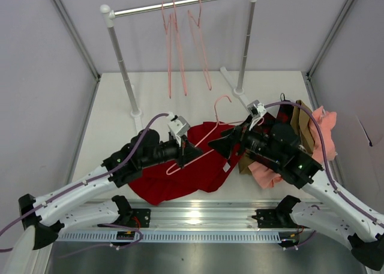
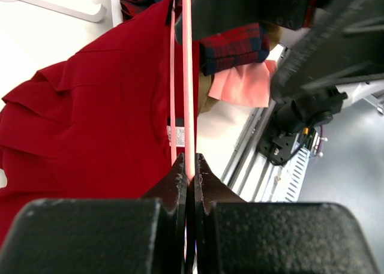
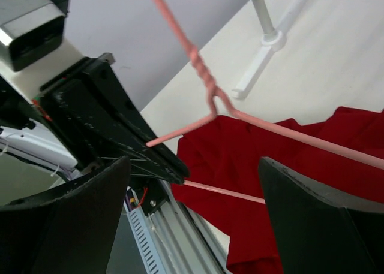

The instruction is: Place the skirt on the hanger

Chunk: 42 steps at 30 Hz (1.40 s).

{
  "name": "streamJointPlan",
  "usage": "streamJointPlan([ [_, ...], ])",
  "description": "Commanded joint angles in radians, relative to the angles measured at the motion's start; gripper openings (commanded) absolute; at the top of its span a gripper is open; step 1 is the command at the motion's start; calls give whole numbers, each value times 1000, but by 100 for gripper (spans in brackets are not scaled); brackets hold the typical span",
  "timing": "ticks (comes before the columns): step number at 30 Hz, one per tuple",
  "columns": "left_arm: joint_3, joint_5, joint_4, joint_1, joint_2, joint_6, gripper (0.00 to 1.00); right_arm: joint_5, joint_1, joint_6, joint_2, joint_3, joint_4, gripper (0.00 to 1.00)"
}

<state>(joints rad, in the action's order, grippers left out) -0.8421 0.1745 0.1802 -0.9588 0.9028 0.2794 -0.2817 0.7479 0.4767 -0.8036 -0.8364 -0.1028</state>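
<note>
The deep-red skirt (image 1: 174, 178) lies crumpled on the table between the two arms. A salmon-pink wire hanger (image 1: 222, 97) slants above it, hook toward the rack. My left gripper (image 1: 193, 151) is shut on the hanger's wire (image 2: 188, 76), which runs straight out from between the closed jaws over the skirt (image 2: 90, 124). My right gripper (image 1: 225, 143) faces the left one from the right, open wide. In its wrist view the hanger's twisted neck (image 3: 202, 70) and lower bar cross between the spread fingers (image 3: 96, 208) without touching them, above the skirt (image 3: 270, 160).
A clothes rack (image 1: 180, 4) stands at the back with three more pink hangers (image 1: 177, 46); its white feet (image 1: 231, 82) rest on the table. A pile with a plaid garment (image 2: 234, 46) and a salmon garment (image 1: 324, 121) lies right. A metal rail (image 1: 198, 214) runs along the near edge.
</note>
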Motion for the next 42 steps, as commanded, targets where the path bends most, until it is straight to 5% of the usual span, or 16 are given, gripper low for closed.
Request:
streamJointPlan([
  [1,-6,-35,-153,-15,8,4,0,62,25,36,23,29,205,94],
  [7,-22,-82,-174,-57,84,-2,0,193,42,132,-34,71,253,86],
  [13,-9,-130,-223,-84,123,6,0,258,62,264,-89,100,307,63],
  [21,5,-133,-246,-89,125,17,2,406,110,361,-68,135,219,22],
  [23,0,-112,-240,-90,145,33,5,444,128,385,-52,158,224,0],
  [25,0,-105,-217,-93,148,58,16,478,134,410,-37,165,192,0],
  [31,40,-184,-96,-109,-8,132,74,535,131,349,20,181,127,0],
  [34,64,-297,8,-109,-114,208,84,530,125,326,32,195,117,0],
  [42,198,-443,267,-110,-351,461,84,477,64,289,0,230,176,0],
])
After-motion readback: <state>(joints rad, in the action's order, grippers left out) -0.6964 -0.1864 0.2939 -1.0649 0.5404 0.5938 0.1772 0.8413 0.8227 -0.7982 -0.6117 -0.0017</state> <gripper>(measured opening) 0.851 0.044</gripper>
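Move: Just past the right hand's open fingers, the neck of the hanger lies about 3 cm ahead of that hand, 4 cm to its left and 1 cm higher. From it, the red skirt's middle lies roughly 6 cm ahead, 18 cm left and 27 cm below; the plaid skirt lies some 15 cm ahead, 22 cm right and equally low. From the left hand, already holding the hanger, the neck is 5 cm ahead, 9 cm right and 6 cm up. Bringing the hanger some 4 cm right and 3 cm down, the left hand keeps its pinch while the right reaches about 3 cm forward and a little left and down, and shuts on the wire beside the neck. The left then opens wide and withdraws about 10 cm left, rising slightly; the right, wrist turning clockwise and tipping down, lowers its hold about 6 cm and draws it right. ##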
